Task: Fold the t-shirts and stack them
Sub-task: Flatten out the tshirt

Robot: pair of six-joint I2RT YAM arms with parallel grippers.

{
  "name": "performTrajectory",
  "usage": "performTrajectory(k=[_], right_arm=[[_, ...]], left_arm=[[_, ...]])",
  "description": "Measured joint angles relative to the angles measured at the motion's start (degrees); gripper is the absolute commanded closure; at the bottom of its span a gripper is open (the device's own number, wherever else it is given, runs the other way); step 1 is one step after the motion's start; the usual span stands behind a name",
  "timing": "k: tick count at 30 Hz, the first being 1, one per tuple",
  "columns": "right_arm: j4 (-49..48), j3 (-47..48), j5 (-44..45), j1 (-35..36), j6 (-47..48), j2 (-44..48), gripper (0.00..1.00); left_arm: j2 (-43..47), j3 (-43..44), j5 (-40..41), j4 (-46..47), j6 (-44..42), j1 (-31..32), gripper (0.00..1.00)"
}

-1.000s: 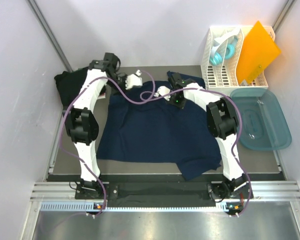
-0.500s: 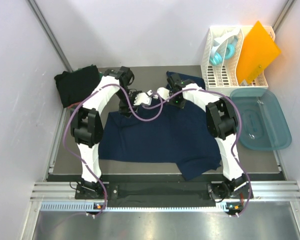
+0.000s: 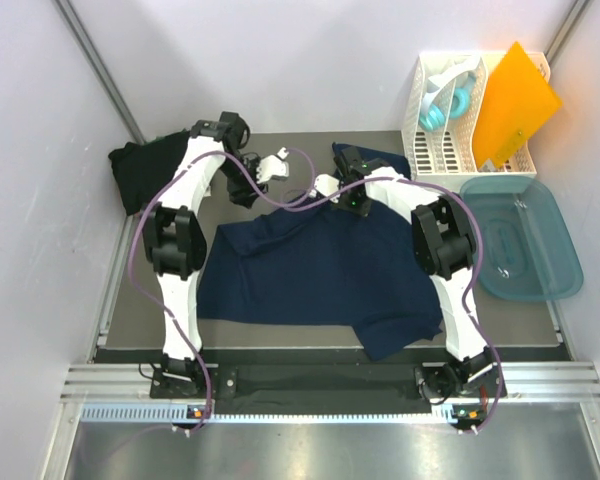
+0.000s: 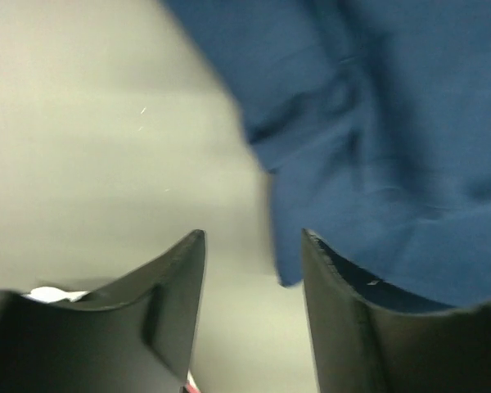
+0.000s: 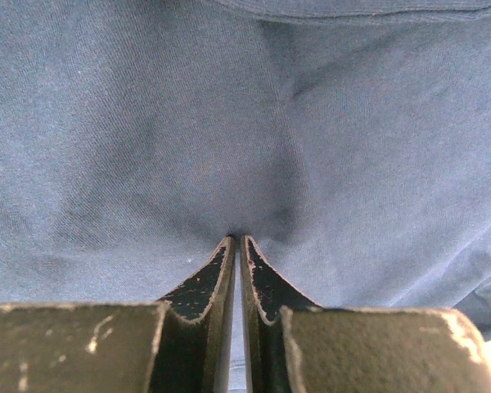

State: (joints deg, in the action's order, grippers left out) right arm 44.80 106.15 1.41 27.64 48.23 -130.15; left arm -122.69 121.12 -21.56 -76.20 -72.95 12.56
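A navy t-shirt lies spread over the middle of the grey table, its far-left corner flopped inward. My left gripper hovers open behind that corner; in the left wrist view its jaws stand apart over bare table, with the navy cloth beside the right finger. My right gripper sits at the shirt's far edge. In the right wrist view its fingertips are pressed together on puckered navy cloth. A black t-shirt lies bunched at the back left.
A white slotted rack with an orange folder stands at the back right. In front of it sits a teal tub. A purple cable loops from the left arm over the shirt's far edge.
The left gripper carried the shirt's far-left corner toward the middle, opened and let it go, then drew back to the far left. The right gripper has stayed put.
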Motion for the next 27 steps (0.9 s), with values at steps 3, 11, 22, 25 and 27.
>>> performTrajectory(k=[3, 11, 22, 25, 27], right_arm=[[-0.4, -0.4, 0.1, 0.0, 0.0, 0.0, 0.94], [-3.3, -3.4, 0.6, 0.0, 0.9, 1.6, 0.94], [-3.2, -3.3, 1.3, 0.0, 2.2, 1.6, 0.95], [-3.2, -3.3, 2.0, 0.0, 3.0, 1.6, 0.95], [-3.1, -3.3, 2.5, 0.0, 3.2, 1.6, 0.95]], left_arm=[[-5.5, 3.2, -0.2, 1.2, 0.0, -1.9, 0.47], [-4.2, -6.9, -1.0, 0.3, -5.0, 0.1, 0.47], [-1.6, -13.0, -0.5, 0.8, -6.7, 1.9, 0.46], [-1.6, -14.3, -0.4, 0.7, -6.7, 2.3, 0.44], [-1.6, -14.6, -0.4, 0.8, -6.8, 2.5, 0.44]])
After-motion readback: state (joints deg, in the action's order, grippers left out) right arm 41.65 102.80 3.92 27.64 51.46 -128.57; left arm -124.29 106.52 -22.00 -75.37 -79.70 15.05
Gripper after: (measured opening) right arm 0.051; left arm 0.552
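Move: The navy t-shirt's folded-over far-left flap lies some 7 cm back from the left hand, about level sideways, and roughly 11 cm below. The shirt's outer left corner is about 7 cm to the hand's left and 3 cm back, equally low; the black folded pile sits some 20 cm left and 9 cm ahead, about 8 cm below. From the right hand, the flap is some 27 cm left and 7 cm back, at about its own height. Drop the left gripper about 8 cm, nudging it forward a touch at first and then drawing it back to some 5 cm behind its start, over the t-shirt's folded flap, fingers still half open. Let the fingertips swing about 10 degrees towards the base, with a slight clockwise turn. Keep the right hand's shut fingertips down on the cloth, easing only a centimetre right. ##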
